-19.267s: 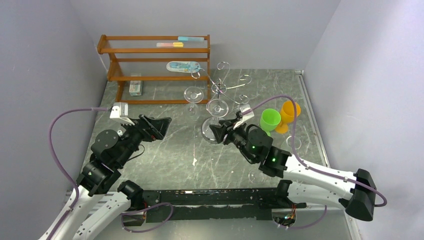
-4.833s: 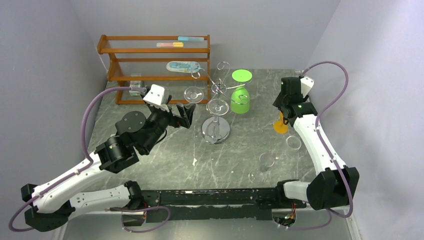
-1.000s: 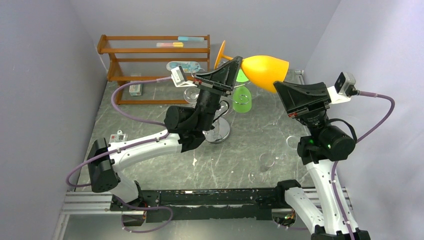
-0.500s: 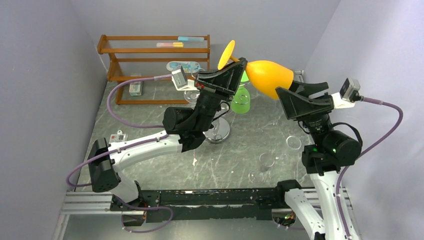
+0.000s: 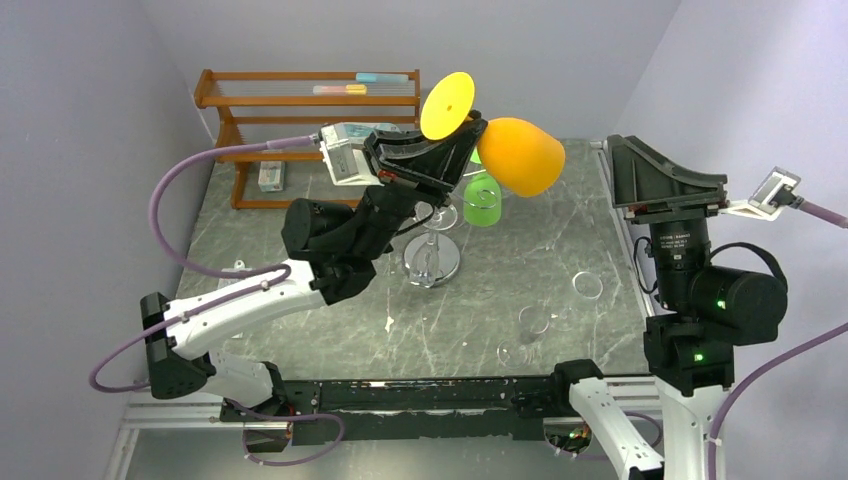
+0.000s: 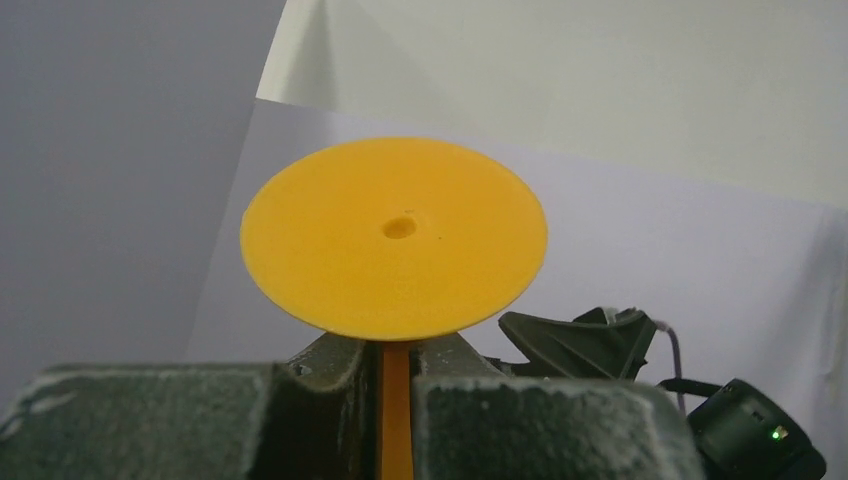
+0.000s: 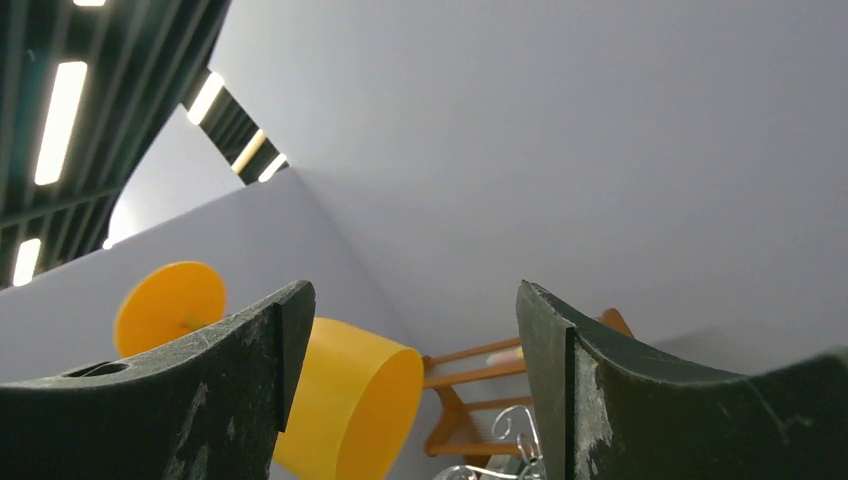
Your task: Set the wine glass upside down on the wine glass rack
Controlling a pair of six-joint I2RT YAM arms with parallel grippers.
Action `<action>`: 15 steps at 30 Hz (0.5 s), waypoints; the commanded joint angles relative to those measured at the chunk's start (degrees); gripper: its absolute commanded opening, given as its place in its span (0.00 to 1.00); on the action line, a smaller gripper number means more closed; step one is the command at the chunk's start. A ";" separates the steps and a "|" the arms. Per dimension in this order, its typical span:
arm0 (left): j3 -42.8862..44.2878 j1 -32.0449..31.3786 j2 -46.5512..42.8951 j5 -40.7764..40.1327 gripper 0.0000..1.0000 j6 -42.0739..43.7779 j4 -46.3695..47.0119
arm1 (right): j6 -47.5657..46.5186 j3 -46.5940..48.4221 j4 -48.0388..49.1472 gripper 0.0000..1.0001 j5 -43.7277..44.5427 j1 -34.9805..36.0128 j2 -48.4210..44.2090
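My left gripper (image 5: 462, 137) is shut on the stem of an orange wine glass (image 5: 520, 155), held high in the air and tilted, with its round foot (image 5: 447, 105) up and to the left. In the left wrist view the foot (image 6: 395, 235) faces the camera, and the stem (image 6: 396, 410) is pinched in the left gripper (image 6: 396, 395). The chrome wine glass rack (image 5: 440, 265) stands below, mostly hidden by the left arm. A green glass (image 5: 482, 205) hangs on it upside down. My right gripper (image 7: 412, 295) is open and empty, off to the right of the orange bowl (image 7: 345, 400).
An orange-brown wooden shelf (image 5: 300, 100) stands at the back left. Clear glasses (image 5: 530, 325) and a clear ring (image 5: 587, 285) lie on the marble table at the front right. Grey walls close in on both sides.
My right gripper has opened, let go of the orange bowl and drawn back to the right. My left gripper has closed on the stem and swung the glass, its foot rising.
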 commanded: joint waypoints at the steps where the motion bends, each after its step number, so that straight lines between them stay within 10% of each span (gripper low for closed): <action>1: 3.14 -0.20 -0.87 6.14 0.05 12.92 -12.49 | -2.35 0.74 -4.96 0.77 -1.82 0.23 1.45; 15: 5.85 -0.24 3.90 18.60 0.05 34.36 -18.93 | 1.33 2.04 4.77 0.77 -21.10 0.19 1.36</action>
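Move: The rack's top, where the orange wine glass held by the left hand is bound, lies about 23 cm ahead of that hand, 3 cm to its left and roughly 31 cm below. The green glass already hanging there is some 28 cm ahead, 7 cm to the right and 40 cm down. From the empty right hand, the rack's top is about 23 cm ahead, 22 cm left and 28 cm below; the orange glass is about 16 cm left, level with it. Rightward and down, about 5 cm each way after a tiny rise, the left hand carries the orange glass by its stem towards the rack's height. Its wrist rolls some 30 degrees, tipping the upward-slanting fingers over to the right and swinging the bowl beneath the foot. The right hand, fingers still wide open, shifts a few centimetres left and back, turning slightly counter-clockwise. ##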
